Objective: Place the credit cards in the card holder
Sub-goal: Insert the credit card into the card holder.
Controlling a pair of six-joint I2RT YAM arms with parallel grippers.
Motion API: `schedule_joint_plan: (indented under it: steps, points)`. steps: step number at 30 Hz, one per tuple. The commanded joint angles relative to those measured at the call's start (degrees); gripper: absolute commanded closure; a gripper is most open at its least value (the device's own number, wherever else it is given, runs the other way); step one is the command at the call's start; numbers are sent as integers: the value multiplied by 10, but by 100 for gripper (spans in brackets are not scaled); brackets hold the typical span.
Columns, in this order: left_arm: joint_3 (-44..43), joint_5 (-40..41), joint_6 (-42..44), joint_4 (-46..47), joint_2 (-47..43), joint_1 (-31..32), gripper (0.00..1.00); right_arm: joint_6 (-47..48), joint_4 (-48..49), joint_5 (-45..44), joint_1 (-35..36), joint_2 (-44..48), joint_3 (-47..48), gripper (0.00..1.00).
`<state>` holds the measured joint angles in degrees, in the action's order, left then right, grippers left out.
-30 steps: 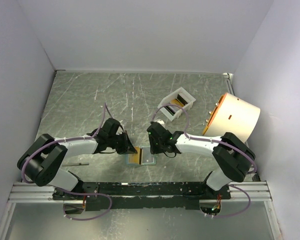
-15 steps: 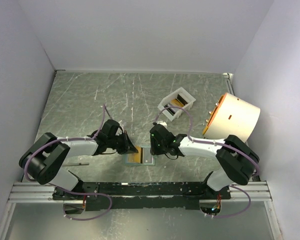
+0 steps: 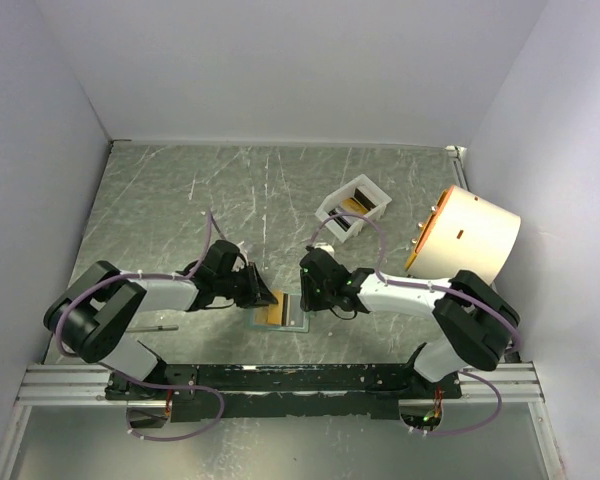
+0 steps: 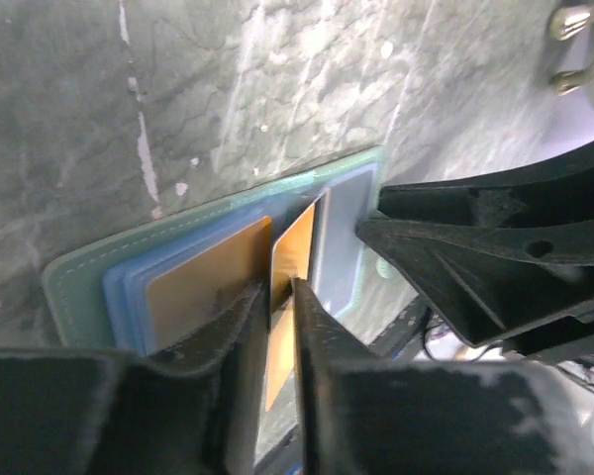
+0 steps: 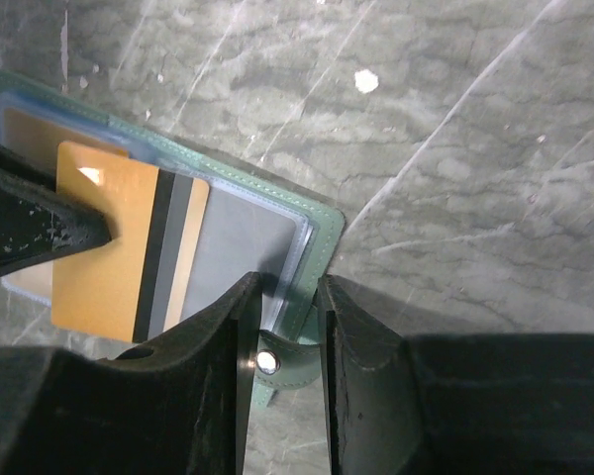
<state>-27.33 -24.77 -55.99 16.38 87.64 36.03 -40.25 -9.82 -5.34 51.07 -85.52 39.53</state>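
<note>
The card holder (image 3: pixel 283 314) lies open near the table's front edge, sage green (image 4: pixel 79 289) with clear blue-grey pockets (image 5: pixel 317 226). A gold credit card (image 4: pixel 295 245) with a dark stripe (image 5: pixel 104 259) stands on edge over its middle, partly in a pocket. My left gripper (image 3: pixel 264 297) is opening around that card (image 4: pixel 280 289). A second gold card (image 4: pixel 203 284) sits in the left pocket. My right gripper (image 3: pixel 306 299) is partly open at the holder's right edge, its fingers astride the snap tab (image 5: pixel 267 363) (image 5: pixel 289 289).
A white tray (image 3: pixel 326 212) with more cards stands behind the right arm. A large cream cylinder (image 3: pixel 470 236) lies at the right wall. A thin grey stick (image 3: pixel 160 327) rests by the left arm. A black rail (image 3: pixel 280 380) runs along the near edge.
The left arm has drawn slightly in toward the holder with the card. The right gripper has stayed on the holder's edge.
</note>
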Motion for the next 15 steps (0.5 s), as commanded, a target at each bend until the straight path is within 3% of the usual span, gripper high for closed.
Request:
schedule_joint_plan:
  steps: [1, 7, 15]
  points:
    - [-25, 27, 30, -66, -23, -2, 65, -6, -44, 13, 3, 12, 6, 70]
    - [-58, 55, 52, -147, -58, -2, 45, -11, -46, 27, 4, 35, 7, 70]
    - [-50, 70, 51, -158, -81, -1, 40, -13, -50, 26, 4, 45, 6, 70]
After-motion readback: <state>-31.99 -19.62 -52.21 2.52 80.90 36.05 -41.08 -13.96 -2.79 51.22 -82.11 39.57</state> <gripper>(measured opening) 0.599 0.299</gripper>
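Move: The gold card sits in the left gripper's loosening fingers, its middle about 1 cm back and 1 cm below them, with the card holder's middle some 2 cm back, 1 cm right and 2 cm below. From the right gripper, the card holder's middle lies about 5 cm left and 1 cm back, the gold card about 6 cm left and level. The white card tray stands some 23 cm ahead of the right gripper and 10 cm to its right. Spread the left fingers from nearly shut to a bit over half open so that they let go of the gold card, and lift the left gripper about 2 cm clear of it, easing slightly forward and then left. Keep the right fingers pinched on the card holder's right-edge tab while you draw that hand back some 1.5 cm and raise it about 1 cm. ##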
